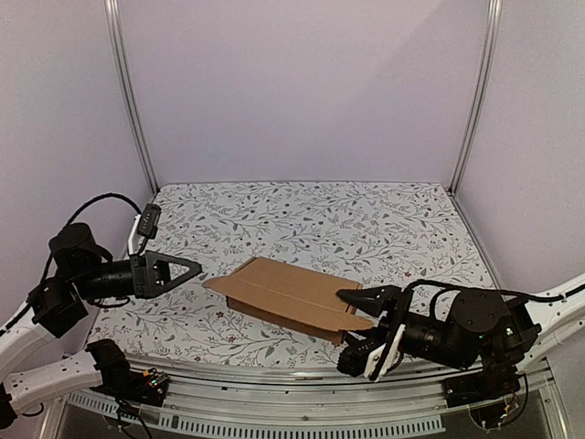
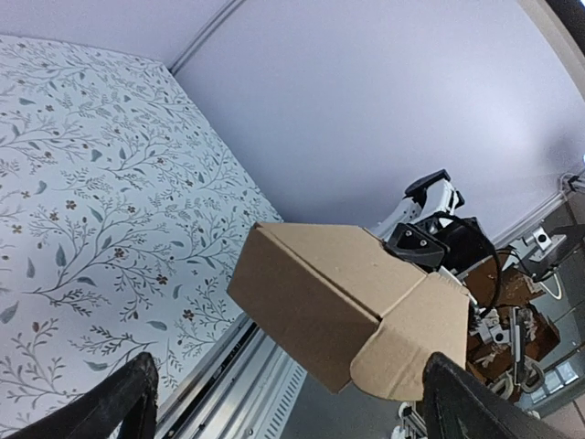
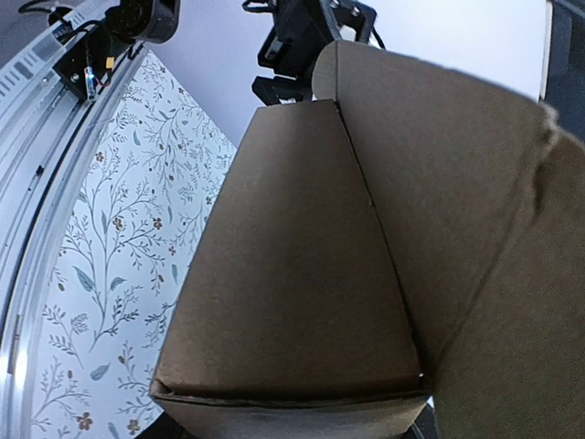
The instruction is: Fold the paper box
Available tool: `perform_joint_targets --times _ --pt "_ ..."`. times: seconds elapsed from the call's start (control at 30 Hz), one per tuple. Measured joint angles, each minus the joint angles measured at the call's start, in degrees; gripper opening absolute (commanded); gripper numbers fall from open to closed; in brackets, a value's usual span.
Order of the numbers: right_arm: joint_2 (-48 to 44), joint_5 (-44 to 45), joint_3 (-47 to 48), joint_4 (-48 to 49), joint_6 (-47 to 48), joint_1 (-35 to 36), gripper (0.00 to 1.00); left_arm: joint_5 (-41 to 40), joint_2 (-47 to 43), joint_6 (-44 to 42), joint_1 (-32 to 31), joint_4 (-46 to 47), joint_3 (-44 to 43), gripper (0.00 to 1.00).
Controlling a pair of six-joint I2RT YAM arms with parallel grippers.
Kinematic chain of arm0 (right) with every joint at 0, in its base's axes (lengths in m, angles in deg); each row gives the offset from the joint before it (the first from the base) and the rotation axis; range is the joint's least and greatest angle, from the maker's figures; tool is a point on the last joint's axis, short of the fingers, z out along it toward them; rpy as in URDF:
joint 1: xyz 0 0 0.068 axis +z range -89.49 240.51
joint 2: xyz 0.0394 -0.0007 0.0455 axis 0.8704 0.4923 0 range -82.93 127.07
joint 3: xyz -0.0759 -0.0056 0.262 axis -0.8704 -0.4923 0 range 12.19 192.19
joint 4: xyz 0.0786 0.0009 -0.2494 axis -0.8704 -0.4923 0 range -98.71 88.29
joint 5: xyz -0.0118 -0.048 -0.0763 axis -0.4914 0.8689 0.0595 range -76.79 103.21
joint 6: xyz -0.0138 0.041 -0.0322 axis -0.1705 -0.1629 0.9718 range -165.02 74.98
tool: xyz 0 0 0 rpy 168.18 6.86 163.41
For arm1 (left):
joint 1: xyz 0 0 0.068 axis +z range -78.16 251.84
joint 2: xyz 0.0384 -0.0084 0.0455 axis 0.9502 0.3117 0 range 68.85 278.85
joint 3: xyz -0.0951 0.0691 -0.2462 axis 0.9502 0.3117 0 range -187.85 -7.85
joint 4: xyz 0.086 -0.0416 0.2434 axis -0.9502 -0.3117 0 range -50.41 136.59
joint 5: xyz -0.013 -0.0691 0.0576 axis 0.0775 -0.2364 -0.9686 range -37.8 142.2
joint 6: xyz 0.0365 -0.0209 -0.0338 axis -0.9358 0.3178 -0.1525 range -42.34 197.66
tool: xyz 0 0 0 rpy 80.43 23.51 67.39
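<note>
The paper box (image 1: 283, 294) is a brown cardboard box folded into a low closed shape, held up by its right end, well above the floral table. My right gripper (image 1: 366, 322) is shut on that right end, one black finger on top and the other under the near side. In the right wrist view the paper box (image 3: 292, 274) fills a bit over half the frame. My left gripper (image 1: 186, 270) hangs open just left of the box's left corner, apart from it. Ahead of the left fingers (image 2: 119, 402) the paper box (image 2: 315, 293) shows a rounded flap folded at its near corner.
A metal rail (image 1: 274, 380) runs along the table's near edge, under the box's near side. Plain walls and two upright posts (image 1: 132, 101) close the back and sides. The left arm (image 3: 306, 32) shows beyond the box in the right wrist view.
</note>
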Motion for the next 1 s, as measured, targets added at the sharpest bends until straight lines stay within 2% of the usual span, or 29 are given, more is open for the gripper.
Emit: perform_joint_targets --times 0.17,0.33,0.5,0.73,1.0 --pt "-3.80 -7.76 1.51 -9.01 -16.70 -8.09 0.31 -3.72 0.07 -4.57 0.07 -1.64 0.26 0.99" --pt "-5.14 -22.36 5.81 -15.56 -32.41 -18.49 0.29 -3.02 0.55 -7.26 0.11 2.05 2.47 0.99" --pt "-3.98 -39.34 8.63 -17.88 -45.27 -27.76 0.28 -1.95 1.84 -8.48 0.11 7.87 5.07 0.99" --pt "4.28 -58.05 13.22 -18.58 -59.21 -33.57 0.30 -0.72 4.24 -8.81 0.11 17.16 6.14 0.99" --pt "8.59 -68.00 15.67 -16.92 -70.51 -37.09 0.29 3.28 10.03 -9.29 -0.76 22.49 6.14 0.99"
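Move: The box is in the air, its right end already pinched in the right gripper. Its middle lies about 9 cm to the left and 3 cm ahead of that hand, near its height; the loose tuck flap, along the near top edge, is some 10 cm left and 1 cm back. From the wide-open left gripper, the box's middle is roughly 16 cm right, 4 cm back and slightly lower. With the right gripper, keep the pinch on the box's end and roll the box away from the base by some 80 degrees while carrying it about 5 cm forward. Hold the left gripper wide open and ease it about 3 cm right and a little forward, rolling slightly, until its fingers come close to the box's free left end. ##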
